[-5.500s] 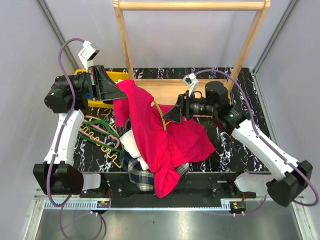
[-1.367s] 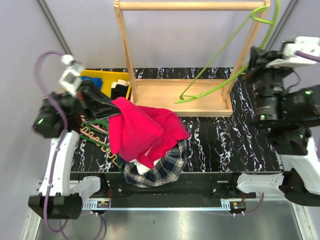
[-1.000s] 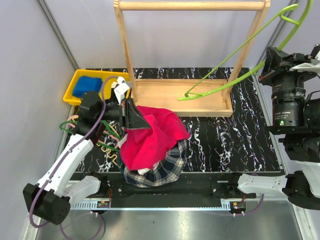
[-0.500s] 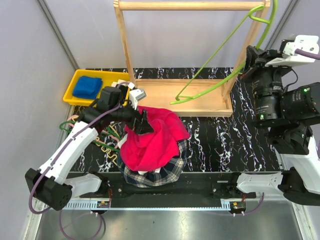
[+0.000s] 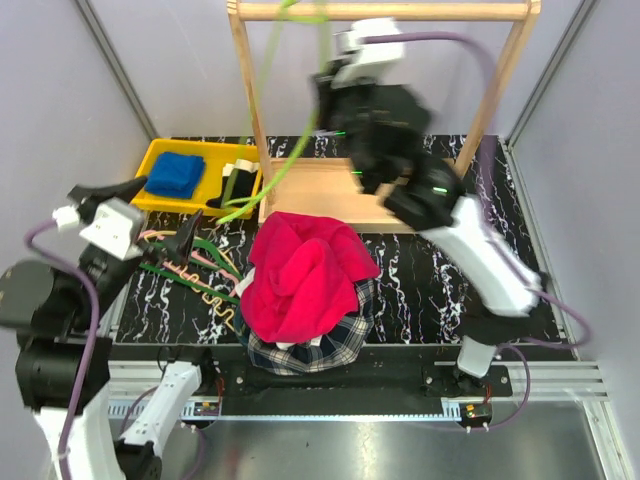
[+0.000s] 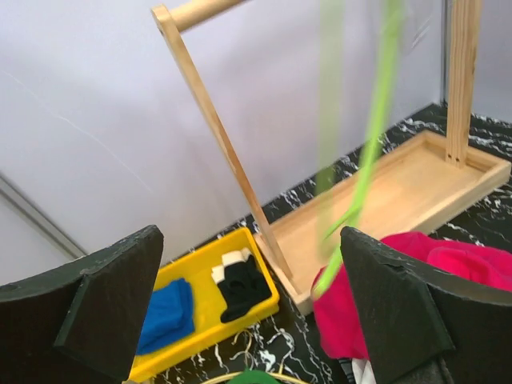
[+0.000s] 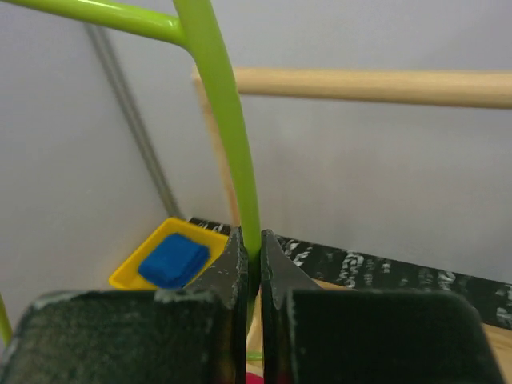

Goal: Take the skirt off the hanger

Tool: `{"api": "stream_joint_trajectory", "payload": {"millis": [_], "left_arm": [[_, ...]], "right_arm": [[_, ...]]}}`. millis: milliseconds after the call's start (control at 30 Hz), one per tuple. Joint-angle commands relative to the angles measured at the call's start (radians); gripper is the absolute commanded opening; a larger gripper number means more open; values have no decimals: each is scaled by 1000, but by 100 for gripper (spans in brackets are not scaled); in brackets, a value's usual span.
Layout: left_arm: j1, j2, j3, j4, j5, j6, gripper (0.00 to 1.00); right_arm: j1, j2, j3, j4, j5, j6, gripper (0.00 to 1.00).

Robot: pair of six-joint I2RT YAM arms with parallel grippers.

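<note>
The red skirt [image 5: 300,275] lies crumpled on a pile of clothes at the table's front centre, free of the hanger; its edge also shows in the left wrist view [image 6: 448,264]. The bare green hanger [image 5: 268,165] hangs slanted in front of the wooden rack, blurred in the left wrist view [image 6: 376,136]. My right gripper [image 5: 330,95] is high up by the rack's top rail, shut on the hanger's thin green rod [image 7: 250,248]. My left gripper [image 5: 143,210] is raised at the left, apart from the skirt, open and with nothing in it [image 6: 248,240].
The wooden rack [image 5: 385,10] has a tray base [image 5: 330,190] at the back. A yellow bin [image 5: 160,152] at the back left holds a blue cloth [image 5: 175,173] and black-and-white socks [image 5: 237,183]. Loose hangers [image 5: 190,268] lie left of the pile. A plaid garment [image 5: 320,345] lies under the skirt.
My left gripper opened, let go of the red skirt and drew back up to the left. My right arm swung the green hanger from the far right across to the rack's top rail.
</note>
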Motion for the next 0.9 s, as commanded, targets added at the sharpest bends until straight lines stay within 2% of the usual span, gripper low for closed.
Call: {"api": "stream_joint_trajectory", "payload": {"millis": [0, 67, 133, 200, 300, 367, 633, 833, 867], "left_arm": [[8, -45, -67, -15, -70, 14, 99], [8, -56, -54, -30, -46, 10, 99], [8, -50, -24, -67, -1, 0, 99], [8, -18, 45, -148, 30, 7, 99], [8, 27, 123, -242, 43, 18, 99], [8, 35, 131, -266, 56, 20, 99], [8, 27, 100, -305, 99, 18, 99], [8, 47, 124, -332, 114, 27, 99], [8, 51, 128, -334, 122, 26, 99]], "right_arm": [[-1, 354, 269, -175, -322, 181, 0], [-1, 462, 412, -187, -402, 214, 0], [-1, 576, 461, -178, -516, 237, 0], [1, 622, 433, -131, -629, 244, 0], [5, 637, 314, -40, -695, 254, 0], [13, 660, 285, -20, -700, 235, 0], [59, 832, 340, 1, -663, 59, 0], [76, 872, 260, -2, -700, 66, 1], [76, 868, 242, -3, -708, 74, 4]]}}
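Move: The loose hangers lying on the table are where the held lime hanger goes: from the right gripper they are about 32 cm to its left, 5 cm nearer the base and nearly 60 cm below. The yellow tray lies some 23 cm farther out than those hangers. The red garment heap is only about 7 cm left of the right gripper, 6 cm back and 54 cm down. From the left gripper the loose hangers are roughly 9 cm ahead, level sideways and 49 cm below. Keep the lime hanger pinched in the right gripper and swing it fast down and to the left, across from the rack side towards the loose hangers beside the yellow tray, about 38 cm down and 33 cm left, slowing after the first half. Turn the wrist some 45 degrees counter-clockwise and tip the fingers down as you go. Ease the open, empty left gripper down a little and back, tilting it downward. ##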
